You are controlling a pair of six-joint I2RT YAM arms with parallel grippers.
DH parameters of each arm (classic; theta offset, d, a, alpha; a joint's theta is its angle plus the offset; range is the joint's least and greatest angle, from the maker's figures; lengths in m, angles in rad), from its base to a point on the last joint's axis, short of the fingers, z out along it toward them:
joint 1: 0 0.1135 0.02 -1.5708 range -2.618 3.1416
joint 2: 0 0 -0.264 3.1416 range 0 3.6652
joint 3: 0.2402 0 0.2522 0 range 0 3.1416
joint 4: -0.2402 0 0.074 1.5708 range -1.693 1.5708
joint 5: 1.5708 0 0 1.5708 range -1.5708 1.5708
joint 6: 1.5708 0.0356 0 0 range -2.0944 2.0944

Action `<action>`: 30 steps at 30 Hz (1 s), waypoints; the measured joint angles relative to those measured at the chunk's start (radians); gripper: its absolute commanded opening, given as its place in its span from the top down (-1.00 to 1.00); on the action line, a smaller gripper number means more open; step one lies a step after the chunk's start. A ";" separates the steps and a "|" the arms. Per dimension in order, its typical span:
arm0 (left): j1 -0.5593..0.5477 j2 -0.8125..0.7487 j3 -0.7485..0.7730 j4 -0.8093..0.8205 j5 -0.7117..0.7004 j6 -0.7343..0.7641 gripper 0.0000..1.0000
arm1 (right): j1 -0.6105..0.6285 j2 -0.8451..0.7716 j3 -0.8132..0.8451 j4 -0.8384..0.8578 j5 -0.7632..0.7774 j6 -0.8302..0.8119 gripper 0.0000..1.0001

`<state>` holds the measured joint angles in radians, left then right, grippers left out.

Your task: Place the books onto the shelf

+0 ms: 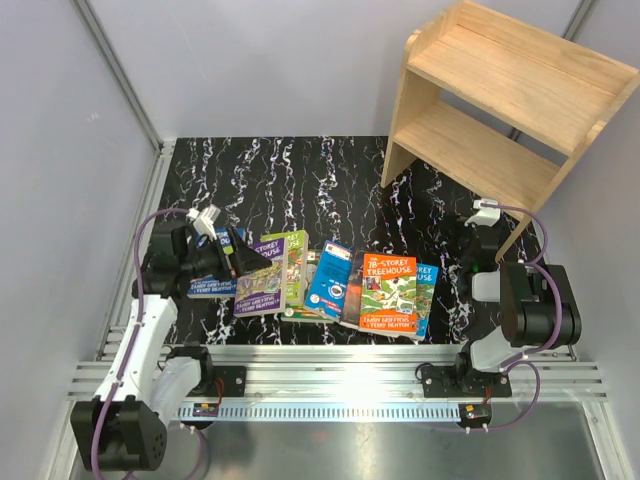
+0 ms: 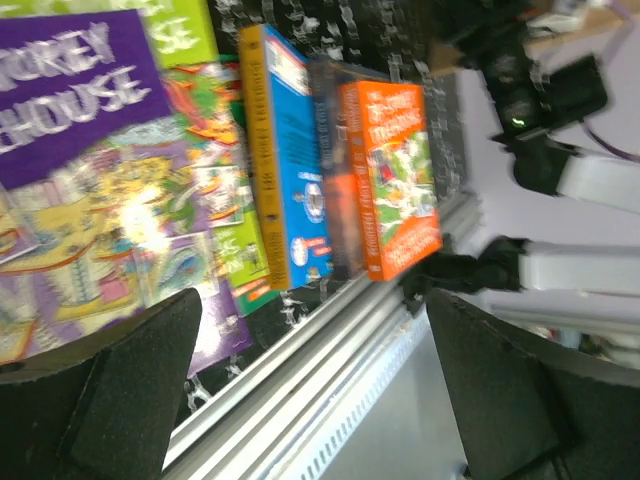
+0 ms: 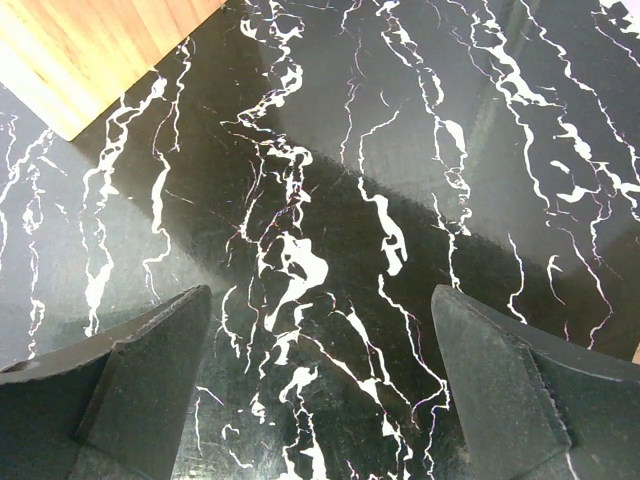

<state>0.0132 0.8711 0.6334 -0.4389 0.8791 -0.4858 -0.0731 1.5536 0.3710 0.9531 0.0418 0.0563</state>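
Note:
Several books lie flat in an overlapping row near the table's front edge: a purple one, a green one, a blue one and an orange "Treehouse" one. The light wooden shelf stands empty at the back right. My left gripper hovers open over the left end of the row. Its wrist view shows the purple book, the blue book and the orange book beyond the empty left gripper. My right gripper is open over bare table by the shelf's foot.
The table is black with white veins; an aluminium rail runs along its front edge. Grey walls enclose the left, back and right. In the right wrist view the open right gripper faces the tabletop, with a corner of the shelf wood at top left.

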 measured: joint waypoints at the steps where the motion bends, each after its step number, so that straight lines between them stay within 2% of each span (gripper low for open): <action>1: 0.000 -0.009 0.007 -0.021 -0.030 0.004 -0.97 | 0.000 0.000 0.000 0.000 -0.001 0.000 -1.00; 7: 0.000 -0.025 0.073 -0.134 -0.161 0.056 -0.97 | -0.001 0.000 0.000 0.000 -0.002 0.000 -0.99; 10: -0.001 -0.026 0.100 -0.205 -0.273 0.068 -0.97 | 0.004 -0.008 0.003 -0.013 0.020 0.002 -1.00; 14: 0.000 -0.026 0.117 -0.254 -0.347 0.079 -0.97 | 0.016 -0.086 0.132 -0.357 0.144 0.037 -1.00; 17: 0.000 -0.023 0.117 -0.272 -0.365 0.085 -0.97 | 0.007 -0.069 0.370 -0.666 0.208 0.106 -0.99; 19: -0.001 -0.021 0.117 -0.281 -0.375 0.087 -0.97 | 0.003 -0.062 0.461 -0.800 0.208 0.138 -1.00; 21: -0.001 -0.018 0.117 -0.280 -0.379 0.090 -0.97 | 0.002 -0.080 0.525 -0.880 0.192 0.184 -0.99; 25: -0.001 -0.017 0.117 -0.280 -0.389 0.090 -0.97 | 0.002 -0.204 0.519 -0.973 0.110 0.331 -0.99; 28: -0.001 -0.013 0.117 -0.279 -0.394 0.089 -0.97 | -0.004 -0.278 0.502 -1.042 -0.034 0.467 -0.99; 30: -0.001 -0.010 0.117 -0.278 -0.394 0.089 -0.97 | -0.005 -0.266 0.501 -1.071 -0.147 0.524 -1.00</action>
<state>0.0120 0.8616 0.7509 -0.7170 0.4847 -0.3965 -0.0784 1.2873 0.8719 -0.1181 -0.1055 0.5804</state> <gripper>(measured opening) 0.987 0.994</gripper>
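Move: Almost directly below the left hand, some 16 cm down, lies the purple 52-Storey book; from that hand, the blue book lies about 12 cm left and 5 cm ahead, and the green book about 7 cm right and 3 cm ahead. The near foot of the shelf's right panel is about 5 cm right of the right hand, 10 cm back and 6 cm lower. From the right hand, the left panel's near foot lies about 27 cm left and 8 cm ahead, and the orange 78-Storey book 26 cm left and 20 cm back. Sweeping right and forward by about 3 cm each inside the shelf's lower opening, the right gripper's side pushes the right panel outward; the hand then rises to some 9 cm up and swings back left, ending about 5 cm left of its start, rolled with its left side raised. Meanwhile the open left hand slides about 5 cm left above the 52-Storey book, sinking slightly and turning its fingers more forward. ##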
